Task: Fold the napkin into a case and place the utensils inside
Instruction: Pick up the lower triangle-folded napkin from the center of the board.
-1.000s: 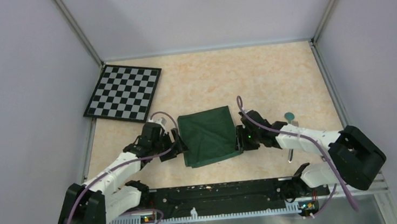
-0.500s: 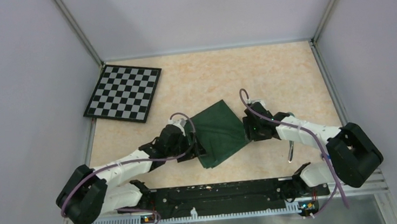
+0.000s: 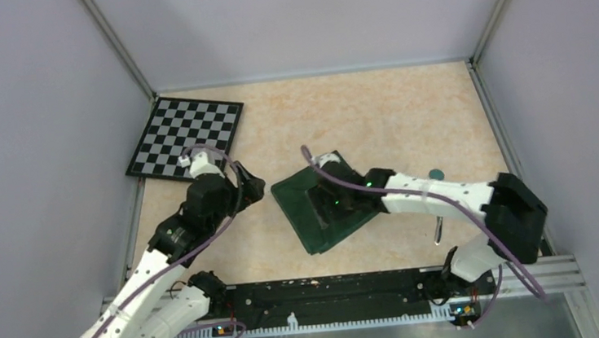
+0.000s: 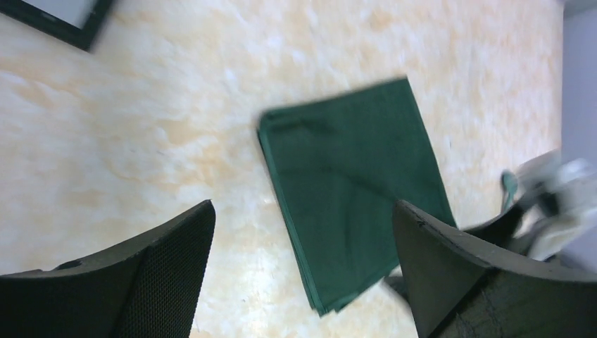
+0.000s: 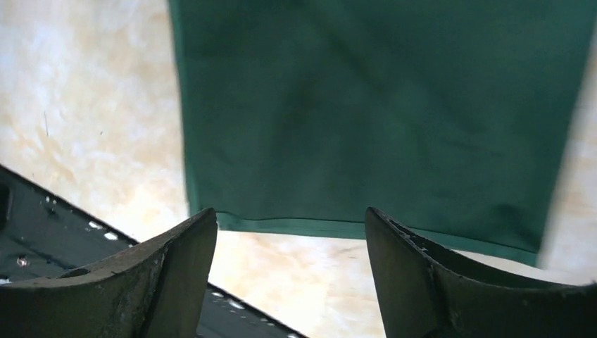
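Observation:
The napkin (image 3: 299, 198) is a folded dark green square, lying turned at an angle mid-table. It fills the right wrist view (image 5: 380, 105) and lies below the left wrist camera (image 4: 352, 183). My right gripper (image 3: 322, 212) hovers over the napkin's near part, open, its fingers (image 5: 176, 274) empty above the near hem. My left gripper (image 3: 250, 188) is raised left of the cloth, open and empty, fingers (image 4: 155, 274) wide apart. Of the utensils, a teal round head (image 3: 437, 175) and a silver handle (image 3: 438, 230) peek out beside the right arm, which hides the rest.
A black-and-white checkered board (image 3: 187, 138) lies at the back left, just beyond my left wrist. The black base rail (image 3: 332, 293) runs along the near edge and shows in the right wrist view (image 5: 28, 232). Grey walls enclose three sides.
Both grippers opened wider, and the napkin now lies turned at an angle. The left arm rose and pulled back left; the right arm swung left over the cloth.

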Controlling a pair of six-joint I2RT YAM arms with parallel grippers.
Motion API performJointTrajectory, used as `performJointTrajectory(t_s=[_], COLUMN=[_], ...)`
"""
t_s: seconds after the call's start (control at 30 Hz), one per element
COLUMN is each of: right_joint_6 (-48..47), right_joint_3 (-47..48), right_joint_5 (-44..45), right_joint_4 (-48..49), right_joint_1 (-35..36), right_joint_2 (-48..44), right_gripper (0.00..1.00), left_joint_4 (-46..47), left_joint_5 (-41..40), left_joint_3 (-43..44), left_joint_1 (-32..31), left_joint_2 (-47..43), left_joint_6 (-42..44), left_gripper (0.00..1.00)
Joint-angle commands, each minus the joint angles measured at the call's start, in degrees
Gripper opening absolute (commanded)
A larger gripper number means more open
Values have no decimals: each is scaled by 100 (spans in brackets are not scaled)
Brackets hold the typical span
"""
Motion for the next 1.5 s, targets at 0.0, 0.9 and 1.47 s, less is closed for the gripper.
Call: performJointTrajectory(t_s=[0.0, 0.9, 1.47], right_joint_6=[591, 896, 614], right_joint_3=[640, 2064, 1858], right_joint_5=[-322, -100, 349], right_joint_4=[141, -1284, -851], right_joint_1=[846, 1329, 1268], right_joint_2=[1053, 3178, 2996], right_gripper=[76, 58, 0], left_joint_4=[-695, -470, -378], left_joint_5=[-1205, -1081, -710], left_joint_3=[513, 182, 71], left_joint_1=[117, 123, 122], left_joint_2=[-489, -2084, -1636], left_joint_6=[-47, 546, 474], left_gripper=[99, 99, 99])
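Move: The napkin's near left corner, the one to be pinched, lies about 6 cm back and 6 cm to the left of the right hand, some 9 cm below it. The rest of the napkin spreads outward from there, its middle about 4 cm ahead of this hand and 2 cm to its left; the spoon's bowl lies some 9 cm ahead and 25 cm to the right. From the left hand, the same corner is about 11 cm back, 11 cm to the right and 18 cm down. The right hand sinks some 8 cm onto the napkin's near left corner while going back and left, runs about 3 cm too far left and comes back, its fingers swinging some 20 degrees towards straight down, then closes and pinches the corner. Meanwhile the left hand, empty and open, clears away from the napkin, rising and going left some 6 to 7 cm each with a slight draw back, its fingers tipping up about 15 degrees, and then waits there. ##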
